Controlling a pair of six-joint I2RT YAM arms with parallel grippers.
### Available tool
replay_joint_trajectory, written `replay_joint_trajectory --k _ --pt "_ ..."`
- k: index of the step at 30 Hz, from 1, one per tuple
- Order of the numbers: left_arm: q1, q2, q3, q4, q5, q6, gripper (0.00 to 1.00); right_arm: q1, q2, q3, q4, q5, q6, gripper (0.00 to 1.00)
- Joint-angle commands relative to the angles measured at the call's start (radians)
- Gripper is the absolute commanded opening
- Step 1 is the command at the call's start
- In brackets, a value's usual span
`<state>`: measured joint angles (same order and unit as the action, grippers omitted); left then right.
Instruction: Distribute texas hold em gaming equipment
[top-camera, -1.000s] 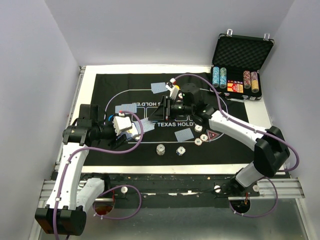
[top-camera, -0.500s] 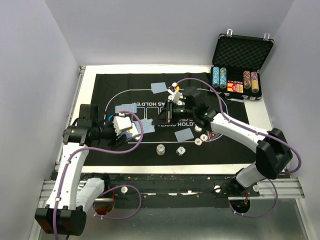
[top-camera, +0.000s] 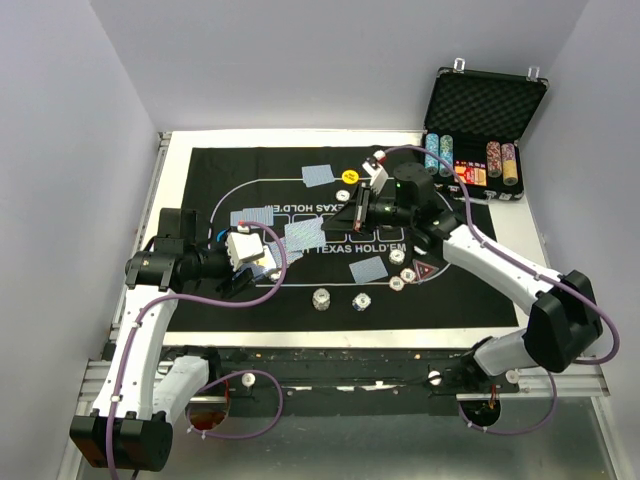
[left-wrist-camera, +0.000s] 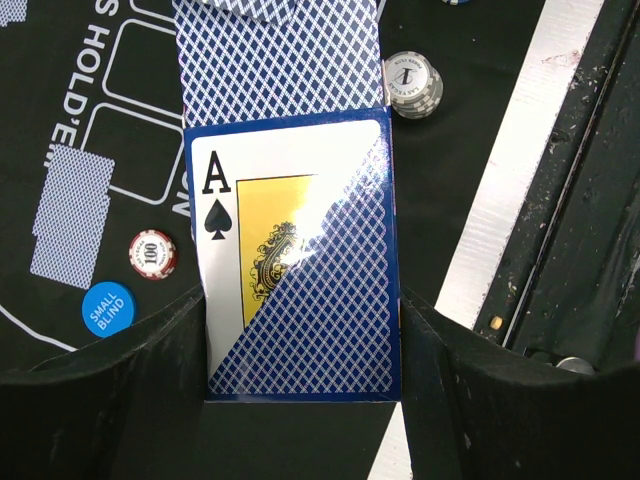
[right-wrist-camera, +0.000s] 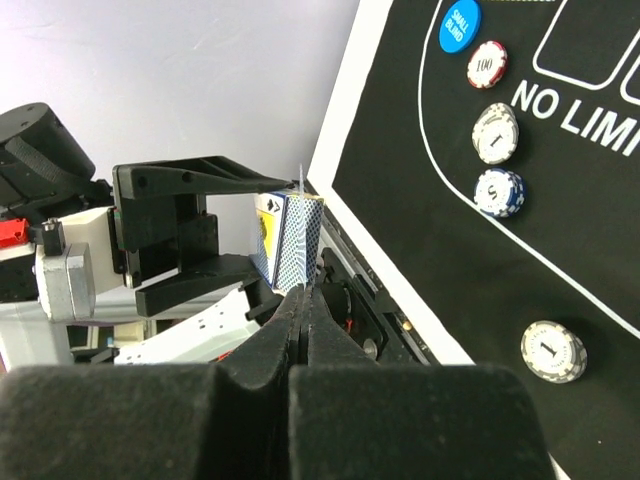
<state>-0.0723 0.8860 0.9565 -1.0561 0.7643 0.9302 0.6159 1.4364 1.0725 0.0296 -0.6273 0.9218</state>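
My left gripper (left-wrist-camera: 300, 310) is shut on the deck box (left-wrist-camera: 295, 250), which has an ace of spades on its face. Blue-backed cards (left-wrist-camera: 280, 60) stick out of its top. My right gripper (right-wrist-camera: 303, 295) is rolled on its side over the mat's middle and shut on a playing card (right-wrist-camera: 301, 200) that shows as a thin edge. In the top view that card (top-camera: 303, 235) spans from the right gripper (top-camera: 345, 213) toward the left gripper (top-camera: 262, 258). Single cards (top-camera: 318, 175) (top-camera: 252, 216) (top-camera: 368, 268) lie face down on the mat. Chip stacks (top-camera: 321, 298) (top-camera: 361, 299) (top-camera: 397, 282) stand near the front.
A black felt mat (top-camera: 250, 300) covers the table. An open black case (top-camera: 485, 100) with rows of chips stands at the back right. A yellow button (top-camera: 350, 176) lies near the far card, and a blue small blind disc (left-wrist-camera: 107, 309) beside a red chip (left-wrist-camera: 152, 254).
My right gripper has closed and drawn back to the right, away from the deck box. The left arm has held still.
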Motion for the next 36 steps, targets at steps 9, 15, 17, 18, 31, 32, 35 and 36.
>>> replay_joint_trajectory --k 9,15,17,18,31,32,35,36 --pt "-0.001 0.007 0.014 0.021 0.029 0.005 0.47 -0.148 -0.096 -0.114 0.006 -0.071 0.026 0.01" --pt "-0.001 -0.001 0.014 0.013 0.026 0.013 0.47 -0.252 -0.140 -0.227 -0.060 -0.077 -0.021 0.01" --pt "-0.001 -0.004 0.014 0.010 0.026 0.012 0.47 -0.284 -0.149 -0.276 -0.083 -0.066 -0.047 0.01" --pt "-0.001 -0.005 0.014 0.011 0.027 0.012 0.47 -0.294 -0.152 -0.298 -0.095 -0.046 -0.066 0.01" --pt "-0.001 -0.004 0.017 0.016 0.041 -0.002 0.47 -0.145 0.091 -0.148 -0.132 0.228 -0.250 0.60" --pt "-0.001 -0.007 0.018 0.013 0.041 -0.005 0.47 -0.122 0.154 -0.113 -0.140 0.262 -0.273 0.64" --pt "-0.001 -0.016 0.013 0.015 0.040 -0.008 0.47 -0.075 0.292 -0.004 -0.146 0.366 -0.331 0.74" --pt "-0.001 -0.018 0.008 0.015 0.036 -0.010 0.47 -0.068 0.329 0.026 -0.148 0.392 -0.348 0.75"
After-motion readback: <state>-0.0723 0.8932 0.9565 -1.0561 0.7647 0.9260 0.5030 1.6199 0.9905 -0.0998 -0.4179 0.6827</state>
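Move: The playing card pinched by the shut right fingers has its middle about 5 cm left and 4 cm below that hand. The lone face-down card lies some 10 cm right, 2 cm back and 23 cm below; the nearest white chip is about 17 cm right and 1 cm forward, the blue-white chips 9 cm right and 10 cm back. From the left hand the lone card is roughly 24 cm right, 6 cm forward, 16 cm below. The pinched playing card comes out of the right fingers as they part from shut to about three-quarters open. That hand first sweeps about 13 cm right and as much down, towards the lone card, then swings back 7 cm left and 4 cm forward, towards the dropped card, dipping its fingers some 20 degrees in all. The left hand keeps its hold on the card box. ##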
